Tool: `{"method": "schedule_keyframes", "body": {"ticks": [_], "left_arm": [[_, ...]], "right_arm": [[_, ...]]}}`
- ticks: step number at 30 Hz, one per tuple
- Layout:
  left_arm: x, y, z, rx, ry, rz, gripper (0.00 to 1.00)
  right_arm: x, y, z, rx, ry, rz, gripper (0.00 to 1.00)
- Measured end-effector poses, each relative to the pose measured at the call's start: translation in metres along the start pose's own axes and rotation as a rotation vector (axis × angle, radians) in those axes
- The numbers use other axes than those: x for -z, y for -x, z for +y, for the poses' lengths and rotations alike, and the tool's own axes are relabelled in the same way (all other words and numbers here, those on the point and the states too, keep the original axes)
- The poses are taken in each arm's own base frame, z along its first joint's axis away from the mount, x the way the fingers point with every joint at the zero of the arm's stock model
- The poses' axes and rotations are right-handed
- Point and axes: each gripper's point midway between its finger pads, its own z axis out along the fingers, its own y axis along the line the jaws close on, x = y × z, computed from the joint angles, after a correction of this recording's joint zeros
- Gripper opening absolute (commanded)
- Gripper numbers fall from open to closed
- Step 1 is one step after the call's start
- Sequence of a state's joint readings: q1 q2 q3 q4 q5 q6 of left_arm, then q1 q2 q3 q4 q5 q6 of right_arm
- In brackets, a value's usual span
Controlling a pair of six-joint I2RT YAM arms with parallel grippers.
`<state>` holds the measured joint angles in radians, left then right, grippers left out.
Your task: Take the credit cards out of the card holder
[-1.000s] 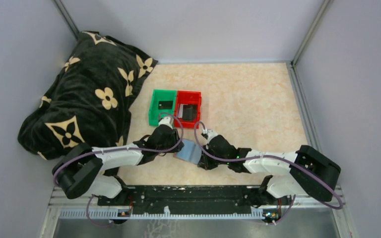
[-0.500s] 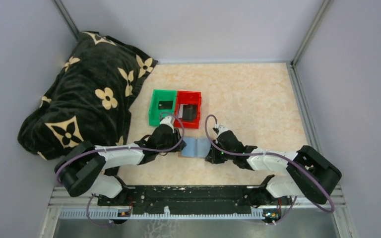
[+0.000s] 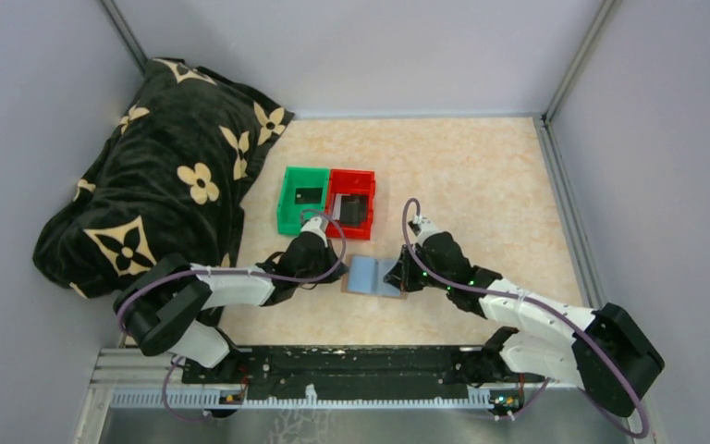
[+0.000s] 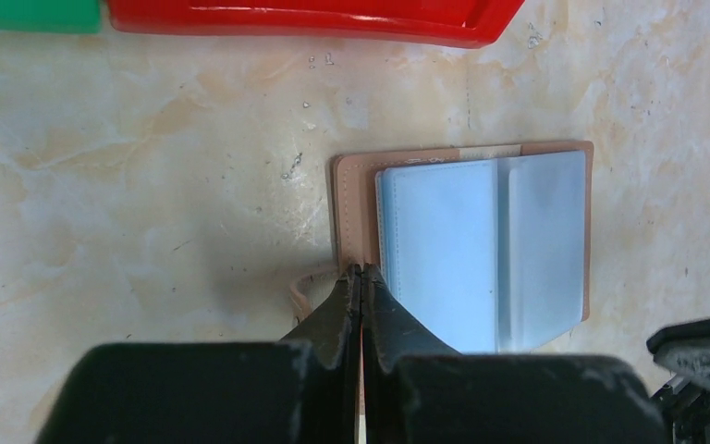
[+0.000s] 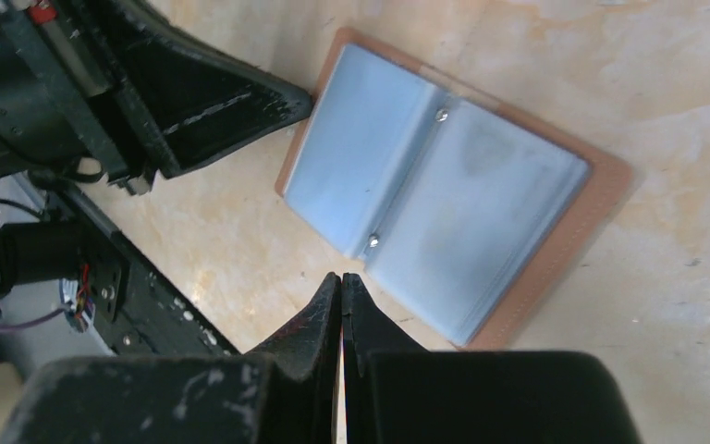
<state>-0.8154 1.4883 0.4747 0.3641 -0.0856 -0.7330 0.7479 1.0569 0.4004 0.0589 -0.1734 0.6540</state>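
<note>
The card holder point(image 3: 374, 276) lies open and flat on the table, pale blue pockets up and a tan border around them point(image 4: 481, 250) point(image 5: 434, 185). No card shows in its pockets. Dark credit cards lie in the green bin point(image 3: 308, 195) and the red bin point(image 3: 351, 209). My left gripper point(image 3: 336, 276) point(image 4: 361, 270) is shut, its tips touching the holder's left edge by a small tan strap loop. On the holder's right side my right gripper point(image 3: 399, 276) point(image 5: 341, 276) is shut with nothing in it, its tips above the right pocket.
The green bin point(image 3: 287, 199) and the red bin point(image 3: 373, 199) stand side by side just beyond the holder; their near walls show in the left wrist view point(image 4: 305, 18). A black flowered blanket point(image 3: 157, 176) fills the left of the enclosure. Grey walls close in three sides.
The card holder, askew between the grippers a second ago, now lies straighter. The left gripper has shut. The right arm has swung right and away from me.
</note>
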Motion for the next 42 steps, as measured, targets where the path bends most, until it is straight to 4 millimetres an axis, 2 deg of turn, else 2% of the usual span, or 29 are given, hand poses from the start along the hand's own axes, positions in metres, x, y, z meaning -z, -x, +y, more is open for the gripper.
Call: {"method": "schedule_keyframes", "body": {"ticks": [2, 5, 7, 23, 42], "left_arm": [[-0.001, 0.000, -0.001, 0.001, -0.006, -0.001, 0.00], [-0.001, 0.000, -0.001, 0.001, -0.007, 0.000, 0.00], [-0.001, 0.000, -0.002, 0.004, -0.008, -0.001, 0.00], [-0.001, 0.000, -0.002, 0.013, -0.010, 0.001, 0.00], [-0.002, 0.000, -0.002, 0.014, -0.017, 0.002, 0.00]], "right_arm": [[0.000, 0.006, -0.007, -0.017, -0.019, -0.018, 0.04], [0.000, 0.012, -0.022, -0.054, -0.069, -0.033, 0.26], [-0.001, 0.014, -0.031, -0.077, -0.102, -0.039, 0.30], [-0.010, -0.014, -0.060, -0.120, -0.170, 0.015, 0.30], [-0.014, -0.015, -0.053, -0.133, -0.122, 0.019, 0.28]]}}
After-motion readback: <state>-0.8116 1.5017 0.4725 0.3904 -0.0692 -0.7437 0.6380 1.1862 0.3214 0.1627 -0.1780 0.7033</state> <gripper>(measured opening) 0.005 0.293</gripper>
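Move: The right sleeve stack of the open card holder lies about 6 cm below the right gripper, 1 cm ahead and 1 cm to its right; the left sleeve stack is some 5 cm to its left, 2 cm ahead. The red box stands about 16 cm ahead and 7 cm left of that gripper. From the left gripper, down at the holder's left edge, the right stack is about 9 cm right and 1 cm back. Bring the right gripper rightward and slightly forward, then about 5 cm down to the outer edge of the right sleeve stack, opening its shut fingers to roughly a third and turning some 10 degrees clockwise. Down there, creep nearly 1 cm back left with a finger against the top sleeve. Keep the left gripper shut and still at the holder's left edge. ##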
